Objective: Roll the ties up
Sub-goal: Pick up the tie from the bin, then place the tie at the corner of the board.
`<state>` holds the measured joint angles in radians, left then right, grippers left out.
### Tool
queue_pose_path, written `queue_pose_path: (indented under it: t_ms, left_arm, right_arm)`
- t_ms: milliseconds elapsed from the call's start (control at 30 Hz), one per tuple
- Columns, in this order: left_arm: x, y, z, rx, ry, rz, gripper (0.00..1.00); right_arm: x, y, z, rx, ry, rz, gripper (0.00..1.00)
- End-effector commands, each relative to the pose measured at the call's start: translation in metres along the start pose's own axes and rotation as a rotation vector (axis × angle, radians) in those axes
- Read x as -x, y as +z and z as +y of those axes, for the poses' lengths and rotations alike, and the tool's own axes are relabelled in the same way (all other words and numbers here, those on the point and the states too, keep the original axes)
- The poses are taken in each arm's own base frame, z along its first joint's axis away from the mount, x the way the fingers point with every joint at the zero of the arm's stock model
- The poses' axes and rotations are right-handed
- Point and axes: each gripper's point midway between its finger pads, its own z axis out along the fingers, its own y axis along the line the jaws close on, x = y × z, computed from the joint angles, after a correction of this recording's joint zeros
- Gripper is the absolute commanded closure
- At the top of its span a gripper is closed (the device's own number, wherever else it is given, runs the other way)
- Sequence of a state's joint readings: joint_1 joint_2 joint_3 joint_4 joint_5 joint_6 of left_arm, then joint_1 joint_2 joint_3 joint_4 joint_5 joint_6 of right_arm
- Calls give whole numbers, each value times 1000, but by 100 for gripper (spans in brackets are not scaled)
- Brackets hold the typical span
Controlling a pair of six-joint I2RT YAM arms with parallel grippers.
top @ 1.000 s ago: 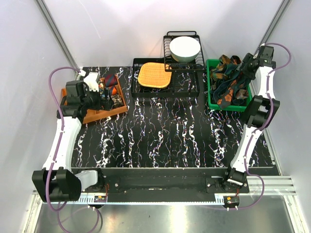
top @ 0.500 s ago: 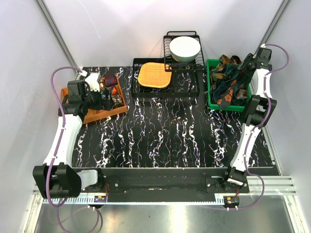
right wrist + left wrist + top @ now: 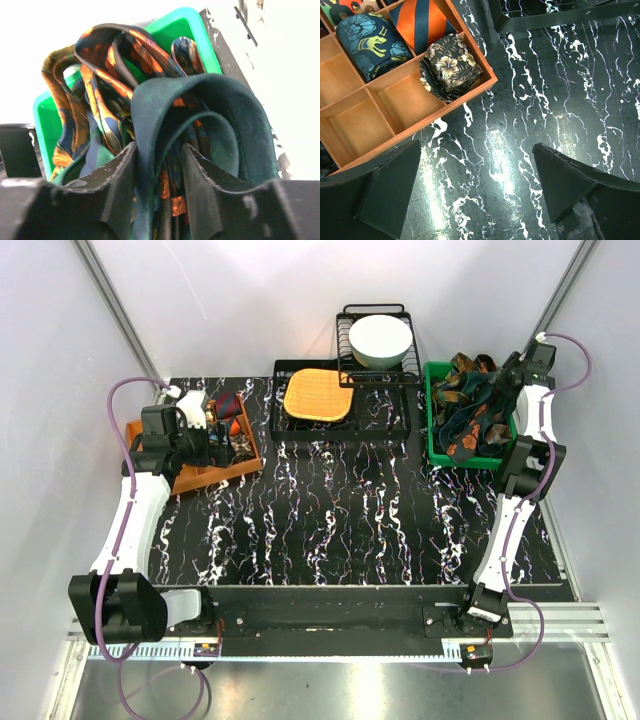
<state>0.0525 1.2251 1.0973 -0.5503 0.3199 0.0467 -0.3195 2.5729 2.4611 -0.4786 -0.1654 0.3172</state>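
Note:
Several loose ties [image 3: 470, 415], navy and teal with orange patterns, are heaped in a green bin [image 3: 470, 461] at the back right. My right gripper [image 3: 506, 381] reaches into the heap. In the right wrist view its jaws [image 3: 159, 170] stand narrowly apart, closed around a fold of the plain dark teal tie [image 3: 150, 110], with patterned ties behind it. Several rolled ties sit in an orange wooden compartment box [image 3: 470, 90], among them a blue patterned one [image 3: 367, 42], an orange and navy striped one [image 3: 422, 20], a dark floral one [image 3: 452, 62]. My left gripper [image 3: 477, 185] is open and empty over the table beside the box.
A black tray holds the orange woven mat [image 3: 318, 393] at the back centre. Behind it a wire rack [image 3: 345, 350] holds a white bowl [image 3: 380, 338]. The box has bare compartments [image 3: 355, 127]. The table top is black marble [image 3: 340, 510].
My right wrist has moved a little to the left at the green bin with the teal tie between its jaws. The left arm has shifted slightly by the box.

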Motion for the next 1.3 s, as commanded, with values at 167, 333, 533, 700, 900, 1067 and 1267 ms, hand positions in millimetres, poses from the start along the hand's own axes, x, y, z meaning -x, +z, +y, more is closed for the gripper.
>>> queue_pose_path:
  t_ms: [167, 333, 533, 700, 900, 1067, 1267]
  left_arm:
    - [25, -4, 4, 22, 19, -77, 1]
    - [30, -7, 2, 19, 20, -92, 1]
    - [28, -15, 3, 28, 19, -107, 1]
    - [31, -31, 0, 21, 33, -134, 1]
    - [31, -49, -5, 20, 49, -158, 1]
    - [34, -62, -8, 24, 68, -183, 1]
    - [31, -70, -11, 23, 81, -186, 1]
  right_arm:
    - [61, -21, 18, 44, -17, -172, 92]
    - [98, -69, 43, 145, -10, -222, 100]
    - [132, -160, 88, 346, -66, -252, 100]
    - [153, -255, 115, 450, -124, -296, 100]
    - [166, -347, 105, 450, -120, -368, 100]
    - [168, -407, 85, 411, -125, -420, 100]
    - [162, -452, 36, 300, -144, -458, 100]
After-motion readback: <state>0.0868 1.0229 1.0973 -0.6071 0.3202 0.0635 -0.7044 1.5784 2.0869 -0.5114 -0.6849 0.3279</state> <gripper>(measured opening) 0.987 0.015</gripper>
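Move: A fold of the teal tie stands between the right hand's half-open fingers, practically at the fingertips and about 1 cm below them. The green bin's middle is some 13 cm back and 9 cm left of this hand, about 7 cm lower. The brown tie lies some 13 cm left and 3 cm back, the orange-flowered tie 11 cm left and 19 cm back. From the left hand, the teal tie is roughly 29 cm ahead and 77 cm right. The right fingers close on the fold of the teal tie and pinch it. Then the hand pulls it fast up out of the green bin, about 39 cm, drawing back some 26 cm as it climbs while the wrist tips the fingers up to nearly level. The empty left hand, still wide open, eases up about 5 cm and back 3. ##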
